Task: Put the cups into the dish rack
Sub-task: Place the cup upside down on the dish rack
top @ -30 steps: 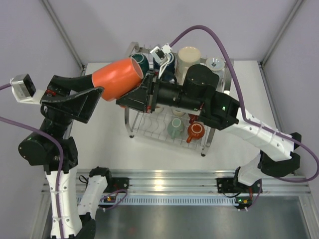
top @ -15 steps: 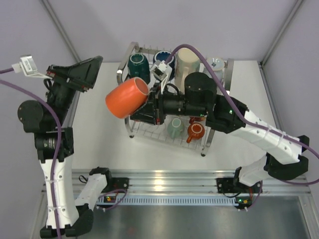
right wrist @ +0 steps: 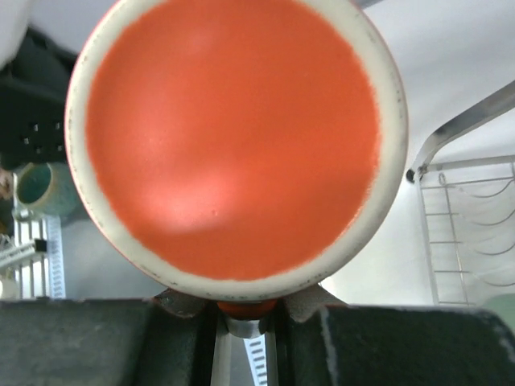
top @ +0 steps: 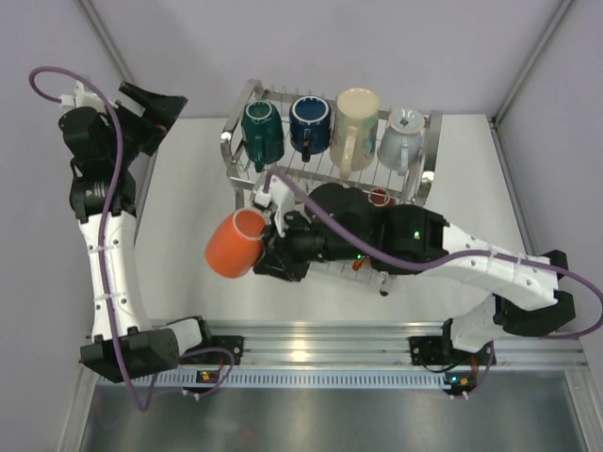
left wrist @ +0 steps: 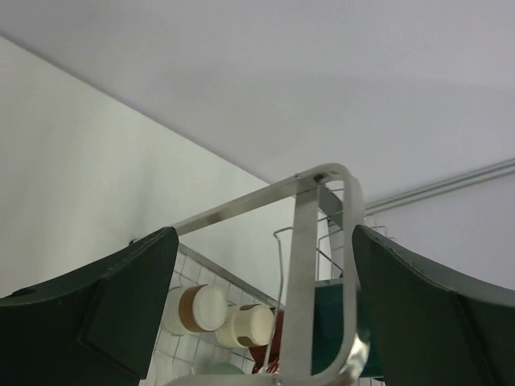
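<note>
My right gripper (top: 264, 249) is shut on the handle of a large orange cup (top: 234, 247) and holds it in the air off the front left corner of the dish rack (top: 247, 94). In the right wrist view the orange cup's base (right wrist: 233, 145) fills the frame, with the handle pinched in my right gripper (right wrist: 245, 310). Teal (top: 261, 128), navy (top: 309, 122), cream (top: 356, 124) and pale blue-grey (top: 403, 128) cups lie on the rack's top tier. My left gripper (top: 155, 108) is raised at the far left, open and empty. Its fingers (left wrist: 121, 322) frame a rack post (left wrist: 322, 273).
My right arm (top: 377, 240) lies across the rack's lower tier and hides most of it; a bit of red (top: 380, 196) shows there. Two cream cups (left wrist: 193, 308) show under the rack wires. The aluminium rail (top: 311, 334) runs along the near table edge.
The left arm has swung down and back to the far left, away from the orange cup. The right gripper has carried that cup down and toward the front, left of the rack.
</note>
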Tool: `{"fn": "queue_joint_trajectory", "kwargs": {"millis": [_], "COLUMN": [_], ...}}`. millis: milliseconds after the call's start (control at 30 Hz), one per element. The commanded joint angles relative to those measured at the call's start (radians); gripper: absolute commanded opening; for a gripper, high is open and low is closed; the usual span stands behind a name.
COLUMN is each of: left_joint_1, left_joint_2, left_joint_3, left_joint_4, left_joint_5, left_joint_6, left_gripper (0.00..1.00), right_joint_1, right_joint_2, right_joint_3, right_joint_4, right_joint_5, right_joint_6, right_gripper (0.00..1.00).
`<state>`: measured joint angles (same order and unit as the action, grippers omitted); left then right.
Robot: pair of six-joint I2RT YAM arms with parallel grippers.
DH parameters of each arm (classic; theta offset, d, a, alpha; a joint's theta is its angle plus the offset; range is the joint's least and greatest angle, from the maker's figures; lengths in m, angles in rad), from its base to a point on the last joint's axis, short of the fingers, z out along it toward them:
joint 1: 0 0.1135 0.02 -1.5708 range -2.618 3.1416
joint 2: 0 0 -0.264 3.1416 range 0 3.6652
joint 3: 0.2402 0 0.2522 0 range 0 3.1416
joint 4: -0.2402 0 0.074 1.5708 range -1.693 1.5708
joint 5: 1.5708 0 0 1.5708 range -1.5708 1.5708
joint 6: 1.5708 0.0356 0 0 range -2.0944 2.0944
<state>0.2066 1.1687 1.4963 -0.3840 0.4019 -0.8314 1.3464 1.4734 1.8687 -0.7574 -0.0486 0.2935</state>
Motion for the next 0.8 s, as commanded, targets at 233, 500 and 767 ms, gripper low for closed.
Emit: {"fn": "queue_joint_trajectory", "kwargs": {"millis": [233, 500, 767], "left_joint_1": [0.178, 0.180, 0.180], "left_joint_2": [0.074, 0.077, 0.036], "left_joint_3": [-0.113, -0.218, -0.366], "left_joint_4": [-0.012, 0.040, 0.157], "left_joint_5": [0.180, 0.193, 0.197], "left_joint_6": [0.074, 0.083, 0.022], "left_gripper": [0.95, 0.95, 0.94], "right_joint_1": [0.125, 0.117, -0.021], "right_joint_2": [0.056, 0.143, 0.166], "right_joint_3": [-0.204, -0.302, -0.413], "right_joint_4": [0.118, 0.139, 0.228], "right_joint_5": [0.283, 0.446, 0.392], "right_joint_6": [-0.019, -0.001, 0.068], "right_gripper": [0.00, 0.00, 0.00]}}
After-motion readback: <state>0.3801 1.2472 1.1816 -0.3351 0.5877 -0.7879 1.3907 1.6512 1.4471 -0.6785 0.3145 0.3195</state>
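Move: The right hand holds the orange cup upside down by its handle. The free spot at the left of the rack's lower front row lies about 20 cm ahead of this hand, 6 cm to its right and 33 cm below. Beside that spot the mint cup is 18 cm ahead, 14 cm right; the brown-banded cup behind it is 28 cm ahead, 6 cm right, both equally low. The free spot is some 9 cm back, 20 cm right and 38 cm below the left hand. The right arm keeps its pinch on the orange cup's handle and lowers it fast, some 23 cm, down in front of the rack's left end towards the gap beside the mint cup, first easing back a little, then swinging about 7 cm forward, while the wrist tips the fingers some 30 degrees more steeply down and turns a little clockwise. The empty left hand, fingers still wide open, shifts left and forward a little, then sinks about 15 cm off the rack's left side, its fingers tipping down. ##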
